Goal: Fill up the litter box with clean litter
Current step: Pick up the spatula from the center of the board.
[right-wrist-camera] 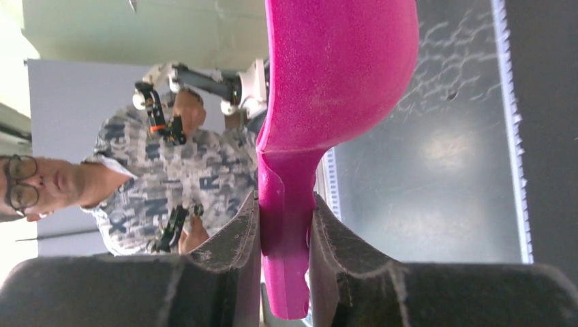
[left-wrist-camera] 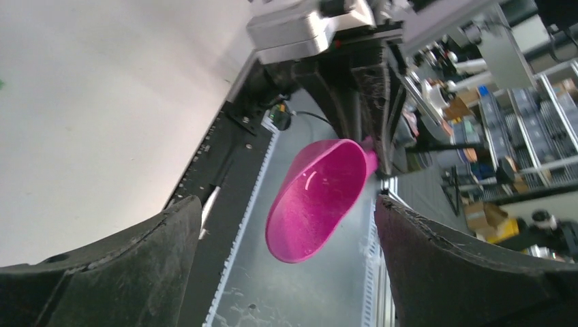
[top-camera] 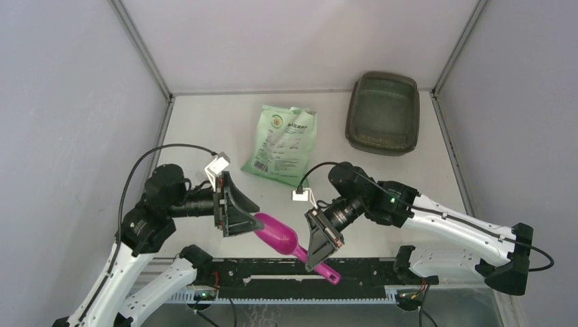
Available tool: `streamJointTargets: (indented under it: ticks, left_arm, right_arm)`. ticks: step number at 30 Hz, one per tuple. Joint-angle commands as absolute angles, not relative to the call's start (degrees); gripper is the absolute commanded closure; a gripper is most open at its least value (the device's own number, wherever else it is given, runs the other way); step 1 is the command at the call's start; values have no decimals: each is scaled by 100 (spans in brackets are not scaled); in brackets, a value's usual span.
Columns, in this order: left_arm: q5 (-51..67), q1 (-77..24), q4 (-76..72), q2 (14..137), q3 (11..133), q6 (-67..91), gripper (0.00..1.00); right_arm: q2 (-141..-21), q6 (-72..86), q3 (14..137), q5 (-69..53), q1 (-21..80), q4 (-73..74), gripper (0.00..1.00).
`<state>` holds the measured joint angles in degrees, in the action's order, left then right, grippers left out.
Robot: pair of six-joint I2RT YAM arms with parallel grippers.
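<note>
The litter box [top-camera: 382,112], a dark translucent tray, sits at the far right corner of the table. A green printed bag [top-camera: 281,144] lies flat left of it, mid-table. The clean litter is in that bag. A magenta scoop [top-camera: 278,234] hangs above the near edge, bowl toward the left arm. My right gripper [right-wrist-camera: 285,204] is shut on the scoop's handle [right-wrist-camera: 286,231], with the bowl [right-wrist-camera: 341,68] sticking out beyond the fingers. My left gripper [left-wrist-camera: 287,204] stands wide open just in front of the bowl's mouth [left-wrist-camera: 317,197], its fingers [left-wrist-camera: 136,266] apart from it.
A black rail [top-camera: 293,272] with the arm bases runs along the near edge under the scoop. Grey enclosure walls [top-camera: 82,102] close in the left, right and back. In the right wrist view a person [right-wrist-camera: 136,170] stands beyond the table.
</note>
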<state>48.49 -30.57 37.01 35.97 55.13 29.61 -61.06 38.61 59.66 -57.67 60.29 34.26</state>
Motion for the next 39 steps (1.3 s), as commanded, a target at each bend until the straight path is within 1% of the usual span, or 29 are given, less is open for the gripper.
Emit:
streamJointTargets:
  ticks: [1,3,4,7,10,18,22,24,25,27,29,31,33,34,39]
  left_arm:
    - [5239,-3519,3735,3385,5496,3051,0]
    - [5091,-3748,3735,3375,5493,3119,0]
    - [5087,-3786,3734,3362,5477,3133,3]
    - [5117,-3842,3739,3314,5341,3191,18]
    - [5103,-3874,3735,3242,5162,3240,25]
    - [5054,-3888,3675,3316,4859,3226,28]
    - [5097,-3894,3540,3426,4827,3247,34]
    - [5151,-3898,3455,3499,4812,3273,41]
    - [5177,-3894,3420,3531,4802,3280,47]
    - [5267,-3902,3367,3587,4771,3288,62]
    - [5337,-3913,3349,3609,4756,3287,72]
    - [5381,-3911,3348,3632,4739,3279,79]
    - [5386,-3912,3349,3683,4729,3270,96]
    - [5349,-3921,3349,3717,4729,3272,100]
    - [4987,-3890,2944,4162,4894,3507,100]
  right_arm:
    - [-5916,3750,6047,-5613,6465,3782,100]
    - [-5913,3718,6042,-5583,6548,3869,100]
    - [-5915,3701,6045,-5581,6553,3911,100]
    - [-5923,3657,6046,-5564,6541,3901,100]
    - [-5960,3634,6046,-5563,6535,3831,100]
    - [-6207,3642,6046,-5641,6539,3489,100]
    - [-6295,3610,6041,-5687,6533,3393,100]
    - [-6339,3589,6041,-5710,6496,3369,100]
    - [-6357,3572,6041,-5726,6481,3362,100]
    - [-6382,3539,6042,-5767,6421,3357,100]
    - [-6389,3527,6043,-5805,6373,3324,100]
    - [-6406,3512,6042,-5854,6307,3322,100]
    - [-6424,3482,6047,-5903,6210,3314,100]
    - [-6432,3468,6048,-5932,6135,3309,100]
    - [-6515,3160,6318,-6040,5551,3640,100]
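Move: The spatula, already held by its handle in the right fingers, lies with its middle about 7 cm back, 8 cm right and 3 cm below the wide-open left hand; its scoop end is nearest. From the left hand, the right fingers are some 10 cm back and 10 cm right, and the green litter bag about 31 cm ahead, 3 cm right, 29 cm below. From the right hand, the spatula's middle is some 3 cm left and 2 cm forward. The left fingers close from wide open to nearly shut and pinch the front lip of the scoop, after the hand comes back about 4 cm, then sinks some 3 cm and edges right, turning roughly 10 degrees clockwise. The right hand keeps its grip on the handle, drawing back 2 to 3 cm and sinking a little, then easing forward again. ##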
